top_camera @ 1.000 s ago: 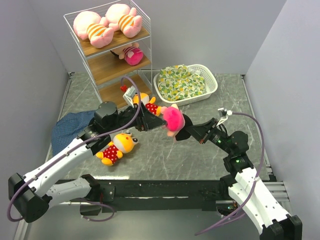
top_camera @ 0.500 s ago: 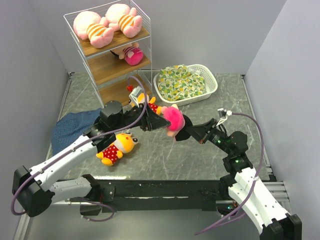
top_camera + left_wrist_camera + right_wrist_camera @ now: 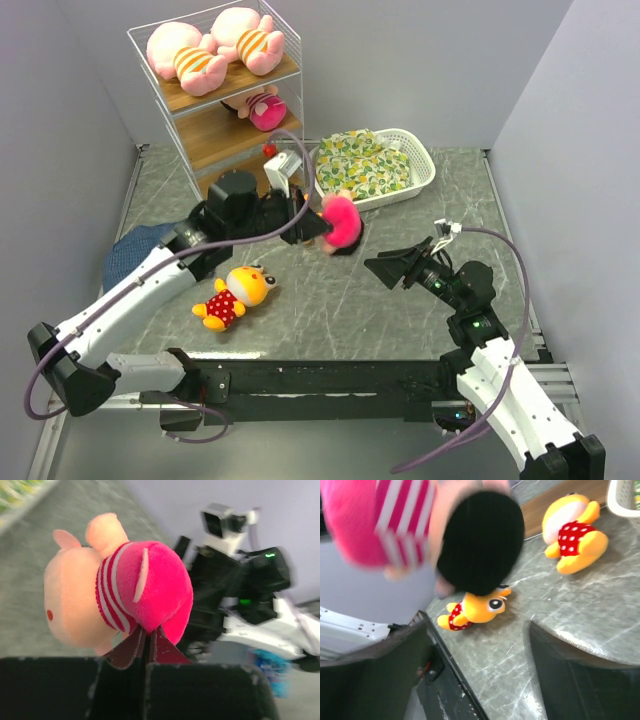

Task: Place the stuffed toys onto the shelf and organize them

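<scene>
My left gripper (image 3: 322, 226) is shut on the pink bottom of a dark-haired doll (image 3: 341, 222) and holds it above the table's middle. In the left wrist view the jaws (image 3: 148, 634) pinch the doll's bottom (image 3: 155, 582). My right gripper (image 3: 387, 268) stands open, apart from the doll, to its right; between its jaws (image 3: 475, 655) there is only table. The shelf (image 3: 232, 138) at the back left carries two pink pigs (image 3: 215, 48) on top and another doll (image 3: 262, 108) on the middle board. One orange animal (image 3: 238, 296) lies on the table. A second orange animal (image 3: 575, 532) lies near the shelf's foot.
A white lattice basket (image 3: 425, 165) with a yellow-green patterned cloth (image 3: 365, 165) stands at the back, right of the shelf. A blue cloth (image 3: 128, 258) lies at the left under my left arm. Grey walls close in both sides.
The doll has passed from my right gripper to my left. The left jaws closed on its bottom, the right jaws opened and drew back, and the left arm carried it back.
</scene>
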Robot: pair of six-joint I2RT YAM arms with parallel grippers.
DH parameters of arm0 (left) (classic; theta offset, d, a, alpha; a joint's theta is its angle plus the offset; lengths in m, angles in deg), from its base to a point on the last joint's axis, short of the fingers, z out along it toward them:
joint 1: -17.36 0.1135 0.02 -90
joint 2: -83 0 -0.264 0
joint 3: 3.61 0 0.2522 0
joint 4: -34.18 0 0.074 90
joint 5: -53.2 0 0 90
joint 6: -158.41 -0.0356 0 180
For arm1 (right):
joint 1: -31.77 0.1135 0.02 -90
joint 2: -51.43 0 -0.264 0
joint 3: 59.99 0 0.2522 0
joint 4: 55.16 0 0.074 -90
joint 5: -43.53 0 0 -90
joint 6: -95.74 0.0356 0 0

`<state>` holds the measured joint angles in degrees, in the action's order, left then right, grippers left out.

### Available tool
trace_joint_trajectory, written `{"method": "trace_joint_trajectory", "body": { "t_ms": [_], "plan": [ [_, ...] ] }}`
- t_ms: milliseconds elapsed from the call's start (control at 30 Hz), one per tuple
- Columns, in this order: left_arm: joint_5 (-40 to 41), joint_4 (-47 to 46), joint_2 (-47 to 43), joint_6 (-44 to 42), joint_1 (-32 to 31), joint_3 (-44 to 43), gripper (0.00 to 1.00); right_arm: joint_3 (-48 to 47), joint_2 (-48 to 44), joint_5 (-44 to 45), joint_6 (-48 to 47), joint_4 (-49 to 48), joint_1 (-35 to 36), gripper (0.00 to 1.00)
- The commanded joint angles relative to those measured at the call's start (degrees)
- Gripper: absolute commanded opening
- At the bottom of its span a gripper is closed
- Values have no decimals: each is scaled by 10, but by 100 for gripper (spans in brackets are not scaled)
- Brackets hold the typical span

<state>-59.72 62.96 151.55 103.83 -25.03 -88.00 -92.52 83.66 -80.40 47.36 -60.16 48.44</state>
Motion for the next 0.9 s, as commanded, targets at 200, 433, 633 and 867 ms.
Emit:
{"method": "trace_joint_trajectory", "body": {
  "t_ms": [200,433,633,867],
  "plan": [
    [327,251,25,-470,-20,-149,1,-61,-38,38,-52,96,4,100],
    [443,200,13,-699,-28,-82,7,-59,-30,48,-56,107,4,100],
    [528,143,0,-833,-28,-24,1,-75,-27,55,-66,123,4,100],
    [512,-8,-46,-961,-13,52,1,-83,-18,50,-66,119,4,100]
  ]
}}
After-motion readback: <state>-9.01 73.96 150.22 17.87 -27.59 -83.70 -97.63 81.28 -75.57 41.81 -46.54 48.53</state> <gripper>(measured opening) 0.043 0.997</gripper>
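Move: The left hand already holds the pink striped doll by its bottom, and the middle shelf lies roughly 28 cm ahead of it, 23 cm to its left and some 6 cm lower. The first doll sits there, about 30 cm ahead and 16 cm left; on the table some 30 cm below, one yellow toy lies about 19 cm ahead and 8 cm left, the other 24 cm left and 2 cm back. From the right hand that shelf is roughly 29 cm ahead and 41 cm left, slightly higher. The left arm carries the doll away from the right gripper towards the shelf, about 16 cm left and 10 cm forward, rising slightly at first, then sinking to end some 5 cm lower and easing off. On the way the wrist rolls and swings through nearly 100 degrees, so the fingers that pointed right end up pointing forward and somewhat down, still shut on the doll's bottom. ##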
